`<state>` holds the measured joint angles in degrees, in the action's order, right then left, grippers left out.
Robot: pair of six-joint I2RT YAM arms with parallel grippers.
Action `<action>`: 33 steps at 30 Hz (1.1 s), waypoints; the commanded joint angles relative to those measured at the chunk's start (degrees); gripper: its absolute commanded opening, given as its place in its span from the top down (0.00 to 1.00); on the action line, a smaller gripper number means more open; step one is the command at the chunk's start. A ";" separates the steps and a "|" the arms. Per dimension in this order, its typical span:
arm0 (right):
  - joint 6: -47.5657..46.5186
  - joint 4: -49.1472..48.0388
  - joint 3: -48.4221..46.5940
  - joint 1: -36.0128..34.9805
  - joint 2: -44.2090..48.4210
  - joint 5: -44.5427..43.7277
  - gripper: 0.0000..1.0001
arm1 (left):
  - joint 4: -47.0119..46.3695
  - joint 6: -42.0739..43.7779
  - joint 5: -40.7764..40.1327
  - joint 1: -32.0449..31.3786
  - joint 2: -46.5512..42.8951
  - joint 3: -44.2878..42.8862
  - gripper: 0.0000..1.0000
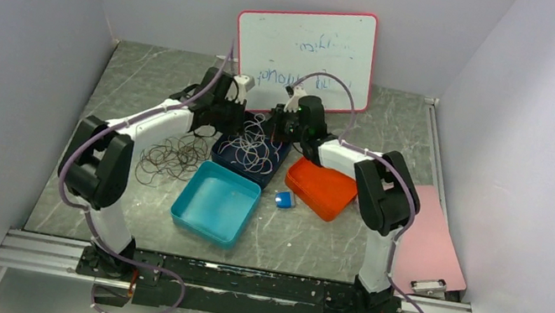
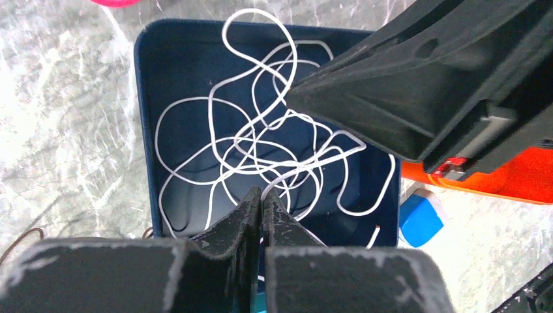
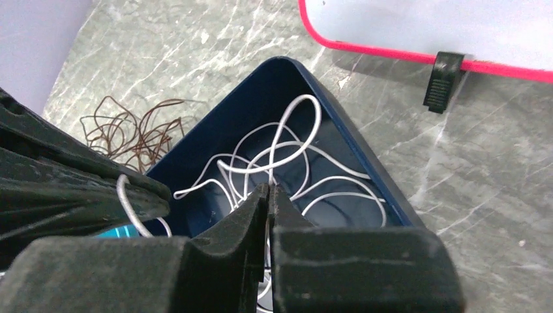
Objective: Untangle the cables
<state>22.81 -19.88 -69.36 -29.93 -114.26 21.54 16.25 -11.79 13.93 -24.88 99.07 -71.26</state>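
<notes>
A whitish cable [image 2: 280,166] lies in loose loops inside a dark blue tray [image 2: 140,98]. My left gripper [image 2: 262,192] is shut over the tray's left side, with a white strand pinched between its tips. My right gripper [image 3: 269,188] is also shut, and a strand of the same white cable [image 3: 317,117] runs up from between its fingers. Both grippers hang close together over the tray [image 1: 266,178]. A pile of dark brown cables [image 1: 172,158] lies on the table left of the tray, also visible in the right wrist view [image 3: 134,130].
A teal tray [image 1: 186,211] sits in front of the blue one, an orange tray [image 1: 321,188] to its right, and a small blue block [image 1: 284,199] between them. A whiteboard [image 1: 304,50] leans on the back wall. A pink clipboard [image 1: 430,242] lies at the right.
</notes>
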 commanded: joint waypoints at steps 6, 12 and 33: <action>-3.57 3.74 -0.37 1.10 5.53 -4.66 0.76 | 0.79 -1.15 -5.40 -1.29 2.19 0.95 0.93; -5.52 5.15 2.85 1.33 12.18 -7.83 0.64 | 0.14 -1.50 -5.54 -1.37 3.49 0.80 0.93; -7.43 3.45 11.27 1.20 21.95 -2.42 0.61 | 0.99 -3.65 -8.62 -1.75 -3.26 0.03 0.52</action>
<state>16.43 -15.11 -58.52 -28.95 -94.61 17.12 17.06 -14.44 7.44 -26.11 101.06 -70.70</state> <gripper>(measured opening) 0.389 0.461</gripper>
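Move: Both hands hold the white cable over the navy bin it is going into. That bin's middle lies about 3 cm to the left hand's right and 8 cm below, level with it front to back; from the right hand it is some 5 cm left, 1 cm back and 6 cm below. The brown cable lies about 16 cm left of the left hand and 5 cm back; the orange bin is some 14 cm right of the right hand and 7 cm back. Open the right gripper first to let go of its part of the white cable, then lift it away about 8 cm while drawing it right and slightly back. Meanwhile lower the left gripper some 6 cm into the navy bin, still pinching; open it near the bottom to release the cable, then start back up. ##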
